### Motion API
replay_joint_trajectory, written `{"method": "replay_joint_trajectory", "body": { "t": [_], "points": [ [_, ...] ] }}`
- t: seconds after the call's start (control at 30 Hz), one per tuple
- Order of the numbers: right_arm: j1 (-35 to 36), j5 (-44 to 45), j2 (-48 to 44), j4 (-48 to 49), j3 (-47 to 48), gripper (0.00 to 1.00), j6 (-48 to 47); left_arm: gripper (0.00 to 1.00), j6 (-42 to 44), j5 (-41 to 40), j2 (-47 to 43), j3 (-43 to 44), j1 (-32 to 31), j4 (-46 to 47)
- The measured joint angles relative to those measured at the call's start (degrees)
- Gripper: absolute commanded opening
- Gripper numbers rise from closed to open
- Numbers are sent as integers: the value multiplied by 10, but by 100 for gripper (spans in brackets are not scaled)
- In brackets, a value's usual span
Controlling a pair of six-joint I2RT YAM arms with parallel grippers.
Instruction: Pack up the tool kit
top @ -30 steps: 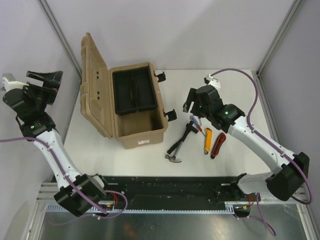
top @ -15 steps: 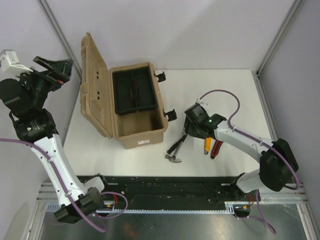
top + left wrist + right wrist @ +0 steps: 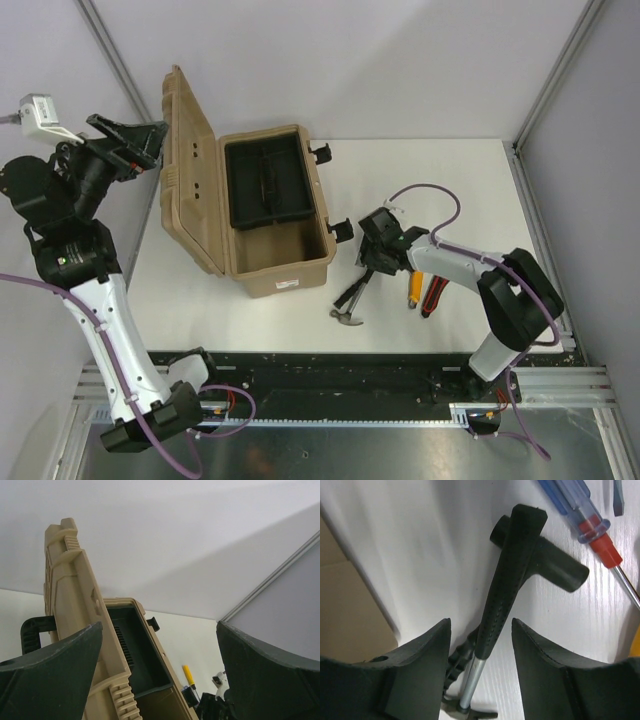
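Note:
The tan toolbox (image 3: 285, 262) stands open, lid (image 3: 188, 170) raised at its left and a black inner tray (image 3: 265, 183) in its far half. A hammer (image 3: 352, 300) lies on the table to the right of the box. My right gripper (image 3: 378, 262) is low over it. In the right wrist view the hammer's black grip (image 3: 507, 585) runs between the open fingers (image 3: 420, 665), with a gap on each side. Blue screwdrivers (image 3: 575, 510) lie beyond it. My left gripper (image 3: 135, 140) hangs high beside the lid (image 3: 70, 580), open and empty.
A yellow knife (image 3: 415, 284) and a red-black handled tool (image 3: 434, 290) lie just right of the hammer. A black T-shaped handle (image 3: 555, 565) lies under the hammer's grip. The box's black latches (image 3: 342, 230) stick out toward the tools. Frame posts stand at both back corners.
My right arm came down and forward from above the screwdrivers to straddle the hammer's handle, its jaws narrowing. My left arm rose and turned toward the toolbox lid.

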Motion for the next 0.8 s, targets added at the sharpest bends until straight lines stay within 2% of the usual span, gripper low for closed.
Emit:
{"method": "replay_joint_trajectory", "body": {
  "t": [0.2, 0.43, 0.47, 0.8],
  "points": [
    [-14, -2, 39, 20, 0, 44, 8, 99, 0, 0, 1, 0, -3, -2],
    [-17, -1, 47, 31, 1, 6, 5, 99, 0, 0, 11, 0, -3, -2],
    [-17, 1, 48, 30, 2, 3, 1, 99, 0, 0, 13, 0, -4, -3],
    [-16, 26, 25, 4, 17, 0, -50, 99, 0, 0, 22, 0, -4, -6]
  ]
}}
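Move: The hammer's black grip lies just below the right hand's open fingers, about 1 cm ahead and 3 cm down. The hammer's head is some 11 cm back and 4 cm to the left. Under the grip, the black mallet's head lies about 3 cm ahead and 3 cm to the right of the hand. The blue screwdriver is roughly 3 cm ahead, 6 cm right; the yellow knife 4 cm back, 9 cm right. From the left hand, the grip is about 33 cm right, 1 cm ahead and 48 cm down. The right fingers close on the hammer's black grip near its lower part and pinch it from both sides, after the hand has sunk about 2.5 cm and eased some 1 cm forward over it. Keeping that hold, the hand then rises about 2 cm, drifting slightly to the right and tilting a few degrees. ##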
